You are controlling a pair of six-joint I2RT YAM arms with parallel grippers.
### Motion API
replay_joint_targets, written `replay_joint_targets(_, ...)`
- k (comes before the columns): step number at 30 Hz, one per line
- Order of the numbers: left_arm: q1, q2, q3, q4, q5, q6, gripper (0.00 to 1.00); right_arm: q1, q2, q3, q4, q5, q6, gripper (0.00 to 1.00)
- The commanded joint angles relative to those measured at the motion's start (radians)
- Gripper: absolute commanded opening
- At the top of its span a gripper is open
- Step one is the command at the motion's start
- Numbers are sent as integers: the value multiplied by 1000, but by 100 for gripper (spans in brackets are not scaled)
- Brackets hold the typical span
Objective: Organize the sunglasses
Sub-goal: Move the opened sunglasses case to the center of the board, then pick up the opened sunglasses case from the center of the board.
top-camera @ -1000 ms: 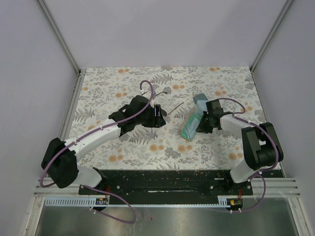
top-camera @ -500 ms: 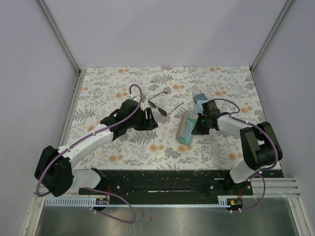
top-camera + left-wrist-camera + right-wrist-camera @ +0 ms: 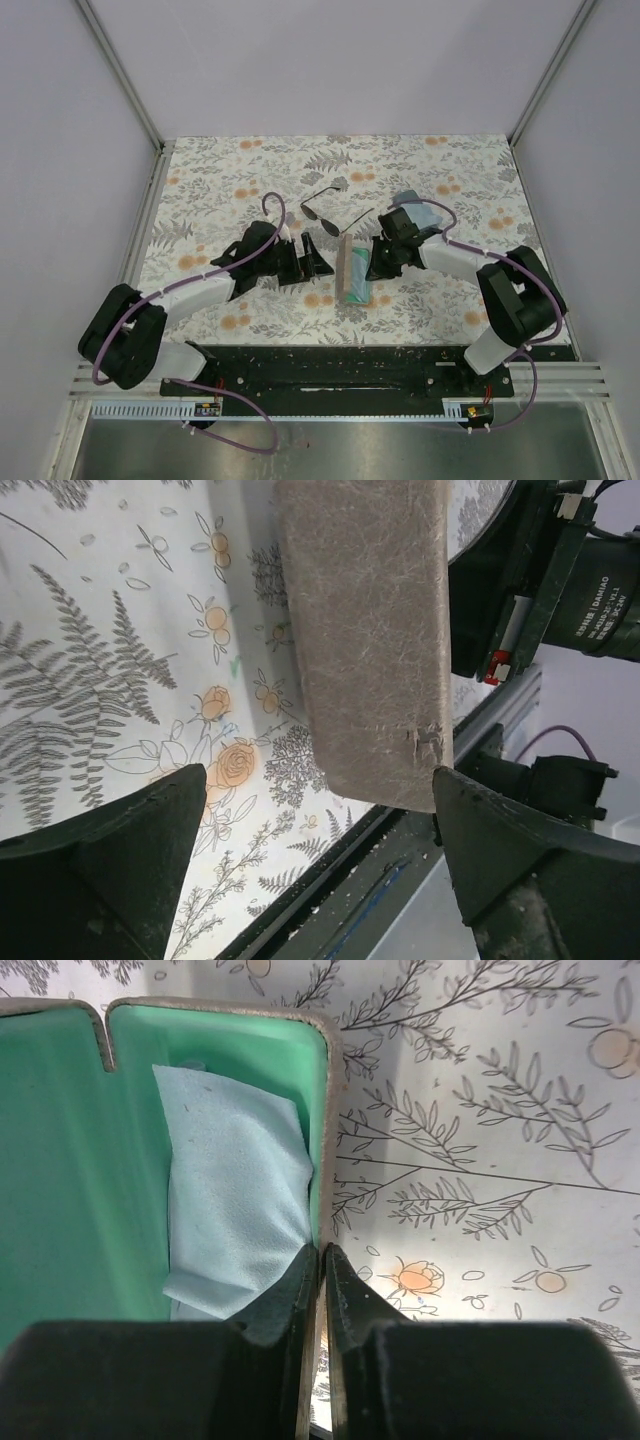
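A black wire-framed pair of sunglasses (image 3: 320, 214) lies unfolded on the floral table, beyond both grippers. A beige case (image 3: 346, 264) with a teal-green inside stands open at the middle. My right gripper (image 3: 374, 262) is shut on its rim (image 3: 322, 1210), one finger inside against the light-blue cloth (image 3: 235, 1190), the other outside. My left gripper (image 3: 312, 266) is open just left of the case. In the left wrist view the beige outer shell (image 3: 365, 630) fills the space ahead of the wide-open left gripper (image 3: 318, 785), apart from both fingers.
A teal-blue item (image 3: 415, 212) lies behind the right arm, partly hidden. The black base rail (image 3: 330, 365) runs along the table's near edge. Grey walls close in the table on the left, right and far sides.
The right gripper has dragged the case leftward to the middle and turned it. The left arm drew back from the sunglasses toward the near side and opened wide.
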Motion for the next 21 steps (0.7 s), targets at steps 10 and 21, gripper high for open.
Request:
replay_joint_targets(10,5,301,-135,763,230,-365,99,66,21,33,32,0,-1,1)
replay_joint_targets(21,-2,441,-143,940,240,-450,98,75,39,39,32,-1,-4,1)
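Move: The open sunglasses case, lid up on its left side, lies about 7 cm to the left hand's right, 2 cm back and 5 cm lower. The black sunglasses lie roughly 11 cm ahead of that hand, 1 cm to its right. The right hand already pinches the case's right rim, the case's middle some 4 cm to its left and 1 cm ahead; the light-blue cloth is about 16 cm ahead and 12 cm to its right. Left hand, wide open, swings right and down some 6 cm onto the lid side; right keeps dragging the case back-left. ##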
